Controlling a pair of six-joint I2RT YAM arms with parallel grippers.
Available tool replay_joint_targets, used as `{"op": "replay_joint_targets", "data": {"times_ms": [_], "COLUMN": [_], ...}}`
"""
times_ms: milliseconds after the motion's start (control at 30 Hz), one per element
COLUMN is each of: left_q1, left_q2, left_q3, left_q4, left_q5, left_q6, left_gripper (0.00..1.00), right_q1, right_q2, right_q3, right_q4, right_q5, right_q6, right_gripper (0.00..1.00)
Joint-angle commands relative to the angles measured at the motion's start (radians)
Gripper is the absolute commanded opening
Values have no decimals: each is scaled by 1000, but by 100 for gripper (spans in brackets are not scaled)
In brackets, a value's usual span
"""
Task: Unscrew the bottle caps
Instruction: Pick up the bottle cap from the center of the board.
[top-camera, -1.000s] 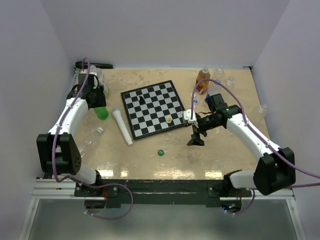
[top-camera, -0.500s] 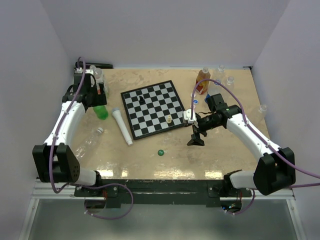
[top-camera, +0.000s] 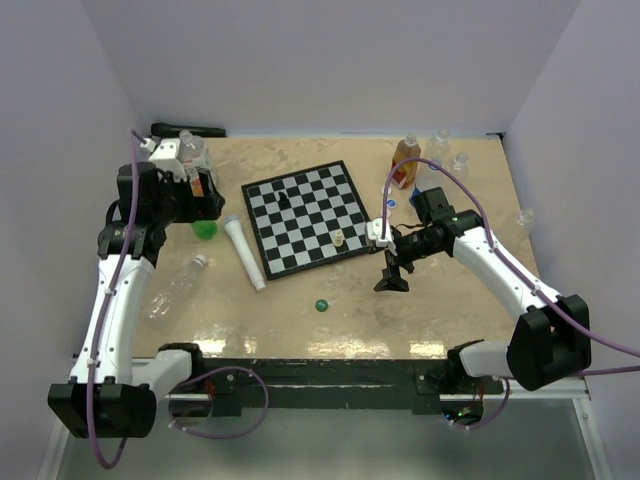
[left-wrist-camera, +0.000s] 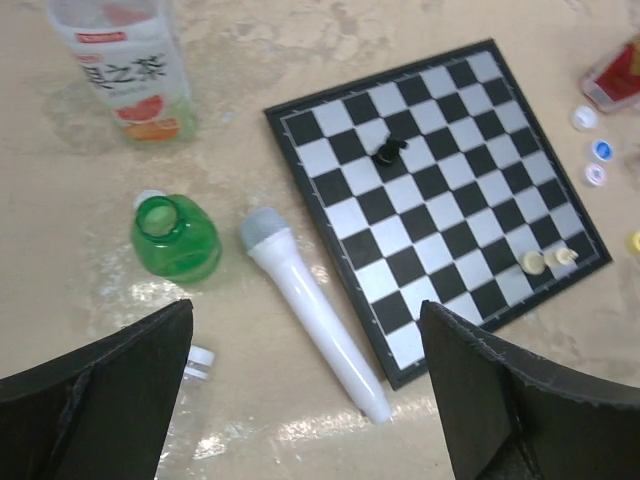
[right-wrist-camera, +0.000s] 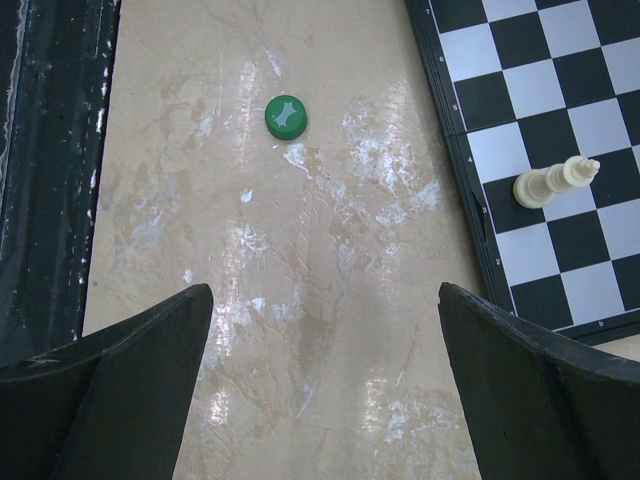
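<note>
A green bottle (left-wrist-camera: 175, 238) stands capless, mouth open, next to the white tube (left-wrist-camera: 310, 310); in the top view the green bottle (top-camera: 205, 229) is just below my left gripper (top-camera: 195, 208). My left gripper (left-wrist-camera: 305, 330) hangs open high above the table, holding nothing. A green cap (right-wrist-camera: 286, 116) lies loose on the table ahead of my open, empty right gripper (right-wrist-camera: 325, 300). The green cap (top-camera: 321, 305) is left of the right gripper (top-camera: 392, 275). A clear bottle (top-camera: 172, 288) lies on its side with a white cap (left-wrist-camera: 200, 360) on it. An orange-labelled bottle (left-wrist-camera: 125, 70) stands behind.
A chessboard (top-camera: 305, 215) with a few pieces fills the middle. Loose caps (left-wrist-camera: 601, 150) lie by its right corner beside an orange bottle (top-camera: 405, 160). Clear bottles (top-camera: 460, 165) stand at the back right. The table's dark front edge (right-wrist-camera: 50, 150) is near the right gripper.
My left gripper has opened wide and the arm has risen and drawn back from the green bottle, which stays standing. The right arm has not moved.
</note>
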Motion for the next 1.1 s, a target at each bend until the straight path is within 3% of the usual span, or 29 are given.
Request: {"op": "replay_joint_targets", "data": {"times_ms": [0,367,533,1067], "left_q1": [-54,-538,-708,-877], "left_q2": [-45,-1,40,126], "left_q3": [-53,-168,-213,-352], "left_q4": [-6,-62,-69,-9], "left_q5": [208,45,-38,-76], "left_q6": [-24,-155,-228,-336], "left_gripper": [97,90,86,74], "right_q1": [0,0,1,1], "right_q2": [-9,1,2,13], "right_q3": [6,2,2,1], "right_q4": [7,18,21,23], "right_q5": [-1,11,16,19], "right_q6": [-16,-3,-2,1], "right_gripper": [98,98,98,98]}}
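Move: Back and to the right of the left hand lies the green bottle cap, about 14 cm back, 25 cm right and 26 cm below. The white microphone lies some 6 cm right and 2 cm back of this hand, the chessboard's middle about 10 cm ahead and 23 cm right; the green bottle stands roughly 6 cm ahead and 5 cm left. From the right hand, the cap is about 3 cm back, 12 cm left and 14 cm below. Sweeping empty from above the bottles towards the green cap, the left hand swings about 19 cm right while coming back and sinking some 17 cm each, the rightward part dying out so the end is mostly descent. The wrist yaws clockwise and tips its fingers down, each about 30 degrees, while they narrow to roughly three quarters open, still clear of the cap. ##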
